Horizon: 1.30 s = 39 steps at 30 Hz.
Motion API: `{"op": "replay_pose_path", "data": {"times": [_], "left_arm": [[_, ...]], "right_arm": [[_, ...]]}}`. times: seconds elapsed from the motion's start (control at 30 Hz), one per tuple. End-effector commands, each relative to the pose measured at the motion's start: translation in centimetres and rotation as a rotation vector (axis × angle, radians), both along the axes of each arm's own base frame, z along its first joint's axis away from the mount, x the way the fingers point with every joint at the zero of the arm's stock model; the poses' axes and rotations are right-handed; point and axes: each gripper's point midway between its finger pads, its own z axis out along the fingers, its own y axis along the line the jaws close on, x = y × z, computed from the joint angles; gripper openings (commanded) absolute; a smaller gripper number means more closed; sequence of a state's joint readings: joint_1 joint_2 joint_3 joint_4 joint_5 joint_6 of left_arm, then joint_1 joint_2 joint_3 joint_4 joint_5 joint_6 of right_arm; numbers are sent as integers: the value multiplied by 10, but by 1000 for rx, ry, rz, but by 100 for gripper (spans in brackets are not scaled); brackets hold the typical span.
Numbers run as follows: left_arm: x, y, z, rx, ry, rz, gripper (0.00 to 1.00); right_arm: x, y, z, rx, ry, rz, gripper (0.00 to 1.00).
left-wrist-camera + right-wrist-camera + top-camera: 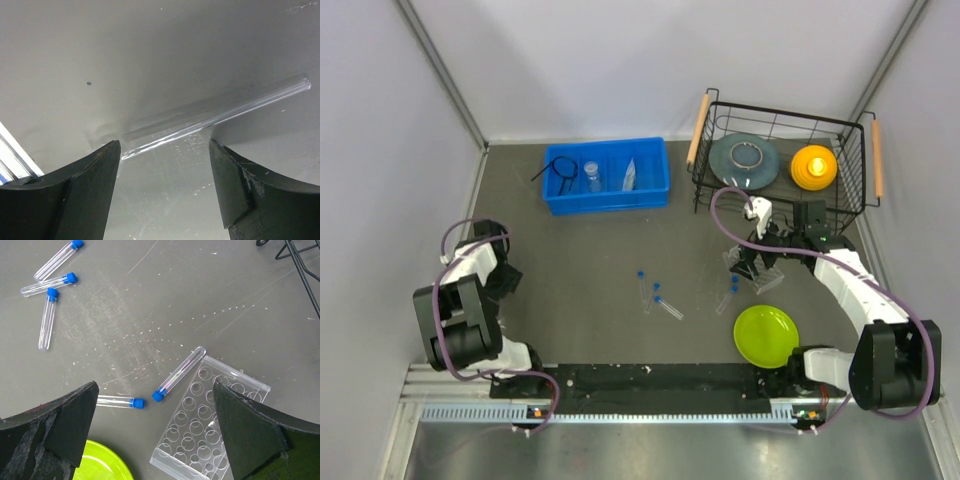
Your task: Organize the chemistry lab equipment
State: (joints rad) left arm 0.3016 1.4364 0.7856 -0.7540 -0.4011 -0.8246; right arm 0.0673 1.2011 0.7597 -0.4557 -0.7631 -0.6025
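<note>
Three thin clear tubes with blue caps [657, 293] lie loose at the table's middle; they also show in the right wrist view [48, 317]. Two more tubes [178, 374] lie beside the clear perforated tube rack [200, 432], which lies flat. My right gripper [155, 387] is open and empty and hovers above the rack [770, 279] and these two tubes. The black ring on a rod [563, 167], the small clear jar [593, 177] and the clear packet [630, 172] lie in the blue bin [605, 205]. My left gripper [165, 146] is open and empty, close to the left wall.
A lime-green plate [766, 335] lies in front of the rack, its edge in the right wrist view [107, 462]. A black wire basket [775, 125] at the back right holds a grey dish [744, 158] and an orange bowl [814, 166]. Grey walls enclose the table.
</note>
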Motion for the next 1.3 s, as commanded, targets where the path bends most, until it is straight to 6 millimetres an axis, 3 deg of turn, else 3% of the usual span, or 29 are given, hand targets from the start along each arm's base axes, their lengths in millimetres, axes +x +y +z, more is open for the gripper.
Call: {"op": "replay_pose_path", "data": {"times": [0.0,0.27,0.6,0.77,1.07,1.27], "left_arm": [[13,6,2,-17,-28,1,77],[15,-4,-6,-94,-30,-28,69],[16,-35,-16,-252,-63,-90,48],[20,-55,-26,-361,-91,-143,31],[30,-83,-26,-507,-177,-284,16],[37,-90,-26,-548,-196,-326,9]], "right_arm": [[4,2,8,20,-46,23,99],[3,3,16,28,-73,30,99],[3,4,24,34,-102,36,99],[3,3,28,31,-118,34,99],[2,3,34,31,-146,39,99],[0,4,40,37,-165,48,99]]}}
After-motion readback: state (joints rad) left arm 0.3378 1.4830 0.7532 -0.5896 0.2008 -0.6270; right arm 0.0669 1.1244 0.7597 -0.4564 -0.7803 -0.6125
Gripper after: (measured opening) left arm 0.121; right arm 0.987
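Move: The clear, uncapped tube lies just under my left hand on the table, its middle about 3 cm ahead, 1 cm to the right and 2 cm below, running forward between my open fingers. The blue box is roughly 34 cm ahead and 29 cm right; the black ring in it sits 35 cm ahead, 16 cm right. The nearest capped tube is 38 cm right and 3 cm ahead. From my right hand, the clear tube lies some 63 cm left, 7 cm back and 11 cm lower. I close my left fingers from wide to nearly shut on the clear tube and pinch it between the tips, creeping forward and down a centimetre at first, then sweeping about 8 cm right and nearly 5 cm forward in all, low over the table. Meanwhile the wrist swings some 35 degrees, bringing the fingers from down-left to down and a little forward. My right hand rises about 2 cm, still open. ##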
